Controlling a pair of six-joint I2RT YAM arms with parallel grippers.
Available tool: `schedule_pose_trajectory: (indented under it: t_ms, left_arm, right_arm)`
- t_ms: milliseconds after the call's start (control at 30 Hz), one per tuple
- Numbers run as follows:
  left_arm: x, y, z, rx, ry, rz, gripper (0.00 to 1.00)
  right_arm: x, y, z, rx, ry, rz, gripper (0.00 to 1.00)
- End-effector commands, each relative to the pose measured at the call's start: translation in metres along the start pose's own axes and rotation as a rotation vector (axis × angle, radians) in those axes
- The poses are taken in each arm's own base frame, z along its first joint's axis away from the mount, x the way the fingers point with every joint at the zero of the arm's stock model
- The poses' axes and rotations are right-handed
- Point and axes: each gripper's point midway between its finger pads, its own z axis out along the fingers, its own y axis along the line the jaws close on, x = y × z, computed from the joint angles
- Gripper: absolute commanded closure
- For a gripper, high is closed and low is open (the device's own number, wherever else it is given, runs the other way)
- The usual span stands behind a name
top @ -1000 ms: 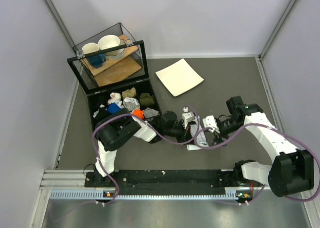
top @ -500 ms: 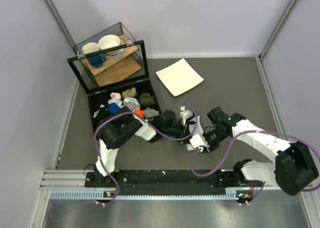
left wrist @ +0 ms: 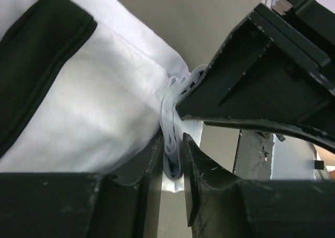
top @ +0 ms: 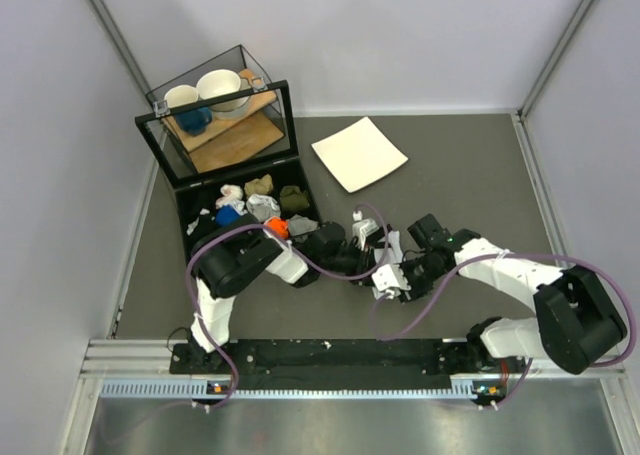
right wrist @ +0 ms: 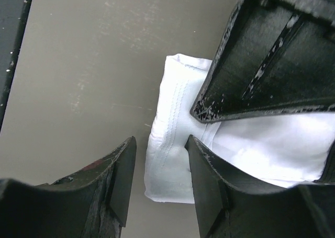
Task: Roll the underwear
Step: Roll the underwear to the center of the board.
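The white underwear (left wrist: 104,102) lies bunched on the dark table between the two arms, largely hidden by them from above (top: 393,258). My left gripper (left wrist: 171,159) is low at its near edge. Its jaws stand a narrow gap apart, with a loose gathered fold of the fabric hanging between them. It sits just left of the garment in the top view (top: 375,260). My right gripper (right wrist: 159,165) is open over a stitched, folded corner of the underwear (right wrist: 172,144). One finger is over bare table and the other is against the cloth. A left finger (right wrist: 272,65) crosses above.
A white square plate (top: 359,153) lies at the back of the table. A black box (top: 188,225) holding small cloth bundles stands at the left, with a glass case (top: 215,115) of bowls and a mug behind it. Cables loop around both arms.
My right arm has swung left and down to the underwear, and its jaws have narrowed. My left gripper's jaws have eased slightly apart around the fabric fold.
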Motion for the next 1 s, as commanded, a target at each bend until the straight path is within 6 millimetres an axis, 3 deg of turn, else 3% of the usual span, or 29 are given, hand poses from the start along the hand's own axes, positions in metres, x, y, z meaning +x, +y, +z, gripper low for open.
schedule_pose_trajectory:
  t_ms: [0, 67, 267, 300, 367, 400, 433, 500, 533, 633, 800, 967]
  left_arm:
    - [-0.011, 0.005, -0.020, -0.063, -0.088, 0.004, 0.70]
    - [-0.026, -0.007, -0.029, -0.055, -0.142, 0.040, 0.64]
    - [-0.037, -0.025, -0.059, -0.082, -0.241, 0.157, 0.61]
    - [-0.030, -0.018, -0.067, -0.114, -0.254, 0.192, 0.61]
    - [-0.034, -0.030, -0.082, -0.106, -0.309, 0.273, 0.60]
    - [-0.015, -0.026, -0.090, -0.115, -0.296, 0.319, 0.59]
    - [-0.027, -0.045, -0.099, -0.072, -0.370, 0.401, 0.57]
    - [-0.006, -0.052, -0.105, -0.066, -0.353, 0.521, 0.55]
    - [0.000, -0.062, -0.106, -0.059, -0.349, 0.573, 0.52]
    - [0.012, -0.067, -0.106, -0.087, -0.317, 0.718, 0.48]
    - [0.017, -0.062, -0.106, -0.122, -0.271, 0.832, 0.41]
    - [0.034, -0.075, -0.088, -0.132, -0.161, 1.054, 0.41]
  right_arm:
    - [0.026, -0.002, 0.010, 0.005, 0.107, 0.018, 0.54]
    - [0.028, -0.002, 0.012, -0.002, 0.112, 0.033, 0.54]
    - [0.028, -0.003, 0.012, -0.005, 0.115, 0.066, 0.59]
    - [0.028, -0.004, 0.013, -0.007, 0.115, 0.082, 0.60]
    - [0.026, -0.004, 0.013, -0.021, 0.110, 0.111, 0.65]
    - [0.026, -0.002, 0.015, -0.043, 0.109, 0.154, 0.67]
    - [0.023, 0.004, 0.015, -0.077, 0.100, 0.180, 0.71]
    - [0.016, 0.001, 0.013, -0.102, 0.086, 0.222, 0.77]
    - [0.015, 0.010, 0.015, -0.154, 0.078, 0.261, 0.78]
    - [0.005, 0.015, 0.015, -0.228, 0.049, 0.327, 0.81]
    - [-0.016, 0.038, 0.004, -0.400, -0.003, 0.422, 0.82]
    - [-0.034, 0.051, -0.002, -0.526, -0.073, 0.483, 0.82]
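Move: The folded underwear's near end sits at both sets of fingertips: about 1 cm left of the right hand, inside its open fingers, and 1 cm right of the left hand, its folds still between those fingers. From there the cloth runs outward, its middle roughly 5 cm ahead of either hand, 1 cm left of the right and 3 cm right of the left. The white pad lies some 30 cm ahead of the right hand and 10 cm left. Leftward and up out of the folds, the left hand opens and comes free of the underwear, then swings back towards the base, about 8 cm left, 7 cm back and 6 cm up, rolling some 50 degrees. The right hand stays low at the near end, easing barely over 1 cm left, tilting about 20 degrees, and closes its fingers to pinch the folded layers. ##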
